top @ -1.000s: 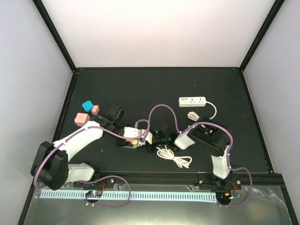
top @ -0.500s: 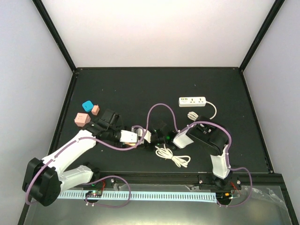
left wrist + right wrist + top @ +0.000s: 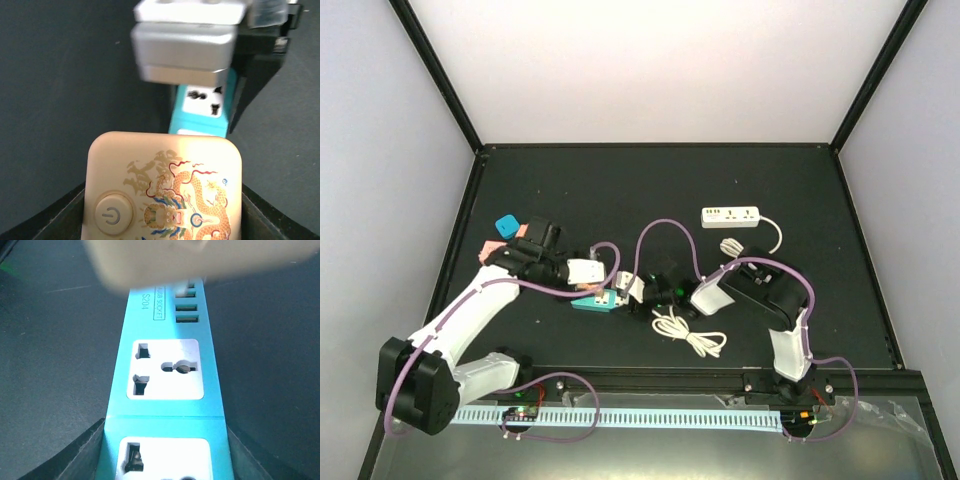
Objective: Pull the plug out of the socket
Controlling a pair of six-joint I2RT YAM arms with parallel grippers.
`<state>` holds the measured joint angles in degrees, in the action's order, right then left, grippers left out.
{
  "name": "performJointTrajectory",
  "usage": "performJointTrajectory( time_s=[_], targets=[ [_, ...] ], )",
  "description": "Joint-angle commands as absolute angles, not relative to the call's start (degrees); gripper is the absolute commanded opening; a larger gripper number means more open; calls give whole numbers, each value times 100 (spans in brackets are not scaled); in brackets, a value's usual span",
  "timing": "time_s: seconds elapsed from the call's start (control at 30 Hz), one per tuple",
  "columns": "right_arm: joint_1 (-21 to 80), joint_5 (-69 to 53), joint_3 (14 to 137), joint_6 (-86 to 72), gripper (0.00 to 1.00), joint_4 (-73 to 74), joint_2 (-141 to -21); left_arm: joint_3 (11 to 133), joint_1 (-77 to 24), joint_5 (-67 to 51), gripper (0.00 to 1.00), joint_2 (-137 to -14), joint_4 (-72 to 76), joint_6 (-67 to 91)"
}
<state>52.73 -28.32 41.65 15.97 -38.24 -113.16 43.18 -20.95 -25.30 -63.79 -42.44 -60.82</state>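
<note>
The plug is a cream block with a dragon picture and a power button, and my left gripper is shut on its sides. It hangs clear above the teal socket strip, whose outlets show empty. My right gripper is shut on the strip's long sides, and the blurred plug hovers over its far USB end. From above, the strip lies on the black table between my left gripper and right gripper.
A white power strip with its cord lies at the back right. A coiled white cable lies in front of the right arm. A teal block sits beside the left arm near the table's left edge.
My left arm has swung back and to the left with the plug in its grip, off the teal strip. The strip's teal body now shows bare. The right arm has stayed put.
</note>
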Motion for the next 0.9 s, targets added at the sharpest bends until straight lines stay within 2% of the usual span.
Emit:
performJointTrajectory(
  time_s=[0.0, 0.17, 0.4, 0.63, 0.87],
  targets=[
    [5110, -2471, 3957, 1753, 7, -3266, -11366, 4935, -1632, -2580, 27, -6446, -4779, -6122],
    [5029, -2465, 3925, 1810, 12, -3199, -11296, 5376, -1191, -2014, 28, -6478, -5429, -6337],
    [4993, -2463, 4042, 1899, 14, -2973, -11268, 5729, -1042, -170, 30, -6519, -6188, -6670],
    [4992, -2513, 4009, 1918, 17, -3008, -11287, 5367, -919, 1545, 31, -6461, -6562, -7239],
    [4991, -2514, 4001, 1898, 17, -3039, -11263, 5078, -612, 2556, 31, -6865, -6513, -7462]
  ],
)
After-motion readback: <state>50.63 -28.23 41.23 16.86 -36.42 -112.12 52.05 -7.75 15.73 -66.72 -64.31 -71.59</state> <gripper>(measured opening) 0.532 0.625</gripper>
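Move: The left hand, already holding the dragon-printed plug clear of the socket, is bound for the parked plugs: the pink plug lies about 20 cm to its left, 7 cm ahead and some 9 cm lower. The small orange plug is about 14 cm left and 12 ahead, the blue plug 17 left and 14 ahead; the teal socket sits about 5 cm right and 3 back, all similarly low. From the right hand, gripping the socket, the pink plug is roughly 28 cm left and 10 ahead. Leftward in a low arc, the left hand carries the dragon-printed plug about 18 cm away from the teal socket towards the pink plug, bowing some 3 cm forward and up before coming back to nearly its starting reach and height. Its wrist rolls some 45 degrees, swinging the fingers from slanting rightward to nearly straight down, grip kept. The right hand keeps its hold on the socket, easing just over a centimetre forward and right, then stays. ##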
